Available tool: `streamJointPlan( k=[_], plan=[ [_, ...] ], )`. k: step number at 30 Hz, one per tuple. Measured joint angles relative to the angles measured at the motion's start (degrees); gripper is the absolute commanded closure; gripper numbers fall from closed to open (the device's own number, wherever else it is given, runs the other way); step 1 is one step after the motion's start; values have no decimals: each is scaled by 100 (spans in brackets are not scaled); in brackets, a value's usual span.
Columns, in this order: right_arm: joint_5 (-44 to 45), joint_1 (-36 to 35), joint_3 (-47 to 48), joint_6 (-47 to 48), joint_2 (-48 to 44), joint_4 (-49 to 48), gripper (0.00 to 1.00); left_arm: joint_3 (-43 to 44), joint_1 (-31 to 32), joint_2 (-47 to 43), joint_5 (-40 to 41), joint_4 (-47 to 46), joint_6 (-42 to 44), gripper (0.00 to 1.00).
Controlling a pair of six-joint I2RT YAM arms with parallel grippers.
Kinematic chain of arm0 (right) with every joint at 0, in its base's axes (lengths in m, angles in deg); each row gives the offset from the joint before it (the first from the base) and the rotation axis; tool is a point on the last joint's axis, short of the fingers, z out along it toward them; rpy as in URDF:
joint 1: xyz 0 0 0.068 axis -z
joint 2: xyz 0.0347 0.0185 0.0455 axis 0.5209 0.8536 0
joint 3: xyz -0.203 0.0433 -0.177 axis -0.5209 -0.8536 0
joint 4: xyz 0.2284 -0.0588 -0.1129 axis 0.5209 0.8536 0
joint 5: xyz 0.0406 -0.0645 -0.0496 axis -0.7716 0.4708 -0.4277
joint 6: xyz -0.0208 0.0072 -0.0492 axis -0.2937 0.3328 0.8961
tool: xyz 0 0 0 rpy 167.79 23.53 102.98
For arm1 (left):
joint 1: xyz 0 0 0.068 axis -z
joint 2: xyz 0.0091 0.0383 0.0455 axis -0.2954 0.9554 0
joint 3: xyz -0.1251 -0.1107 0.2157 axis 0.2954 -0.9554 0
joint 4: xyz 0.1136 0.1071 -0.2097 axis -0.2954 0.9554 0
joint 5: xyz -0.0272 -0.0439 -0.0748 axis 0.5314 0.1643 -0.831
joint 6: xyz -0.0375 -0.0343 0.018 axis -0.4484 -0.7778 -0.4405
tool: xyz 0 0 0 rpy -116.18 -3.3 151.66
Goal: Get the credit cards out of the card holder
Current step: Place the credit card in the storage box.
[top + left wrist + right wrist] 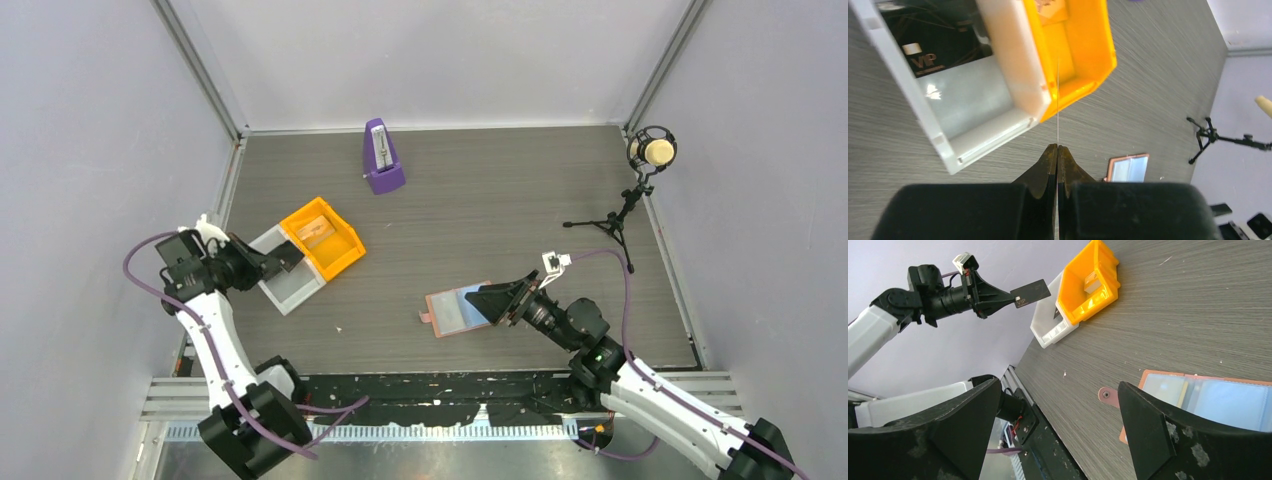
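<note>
The card holder (455, 311) lies spread open on the table, salmon rim and blue-grey inner faces up, and also shows in the right wrist view (1208, 395). My right gripper (492, 299) hovers open over its right half, nothing between the fingers (1058, 387). My left gripper (274, 262) is shut on a dark credit card (1030, 291), holding it over the white tray (290, 292). In the left wrist view that card (1058, 100) shows edge-on as a thin line rising from the fingertips (1057, 148). Another dark card marked VIP (943, 45) lies in the white tray.
An orange tray (345, 238) holding a pale item adjoins the white tray. A purple metronome (383, 157) stands at the back centre. A microphone (652, 152) on a small tripod (612, 226) is at the right wall. Walls enclose three sides.
</note>
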Motion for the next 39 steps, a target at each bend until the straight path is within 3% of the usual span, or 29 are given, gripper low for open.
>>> streamJointPlan(
  k=[7,39],
  plan=[
    [-166,2,70,284,-59,96,5,275,-323,531,363,146,37,100],
    [-319,26,417,962,160,466,5,1008,-376,2662,822,-234,-7,100]
  ],
)
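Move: The closed left fingers hold a black card. The white storage box they take it to has its middle about 6 cm ahead of the left hand, 3 cm to its left and 10 cm below. The loose card already in it lies some 8 cm ahead of the hand and 5 cm to its left, and the orange box about 14 cm ahead and 6 cm to its right. From the idle right hand, the white storage box is roughly 44 cm to the left, 13 cm ahead and 10 cm below. Leftward first, by about 4 cm, then mostly down, and last left and a little forward again, the left hand brings the held card down to the opening of the white storage box, some 7 cm left and 5 cm down in all, with about 4 cm forward. The wrist tips about 15 degrees further down and turns slightly counter-clockwise, while the fingers stay shut on the card. ##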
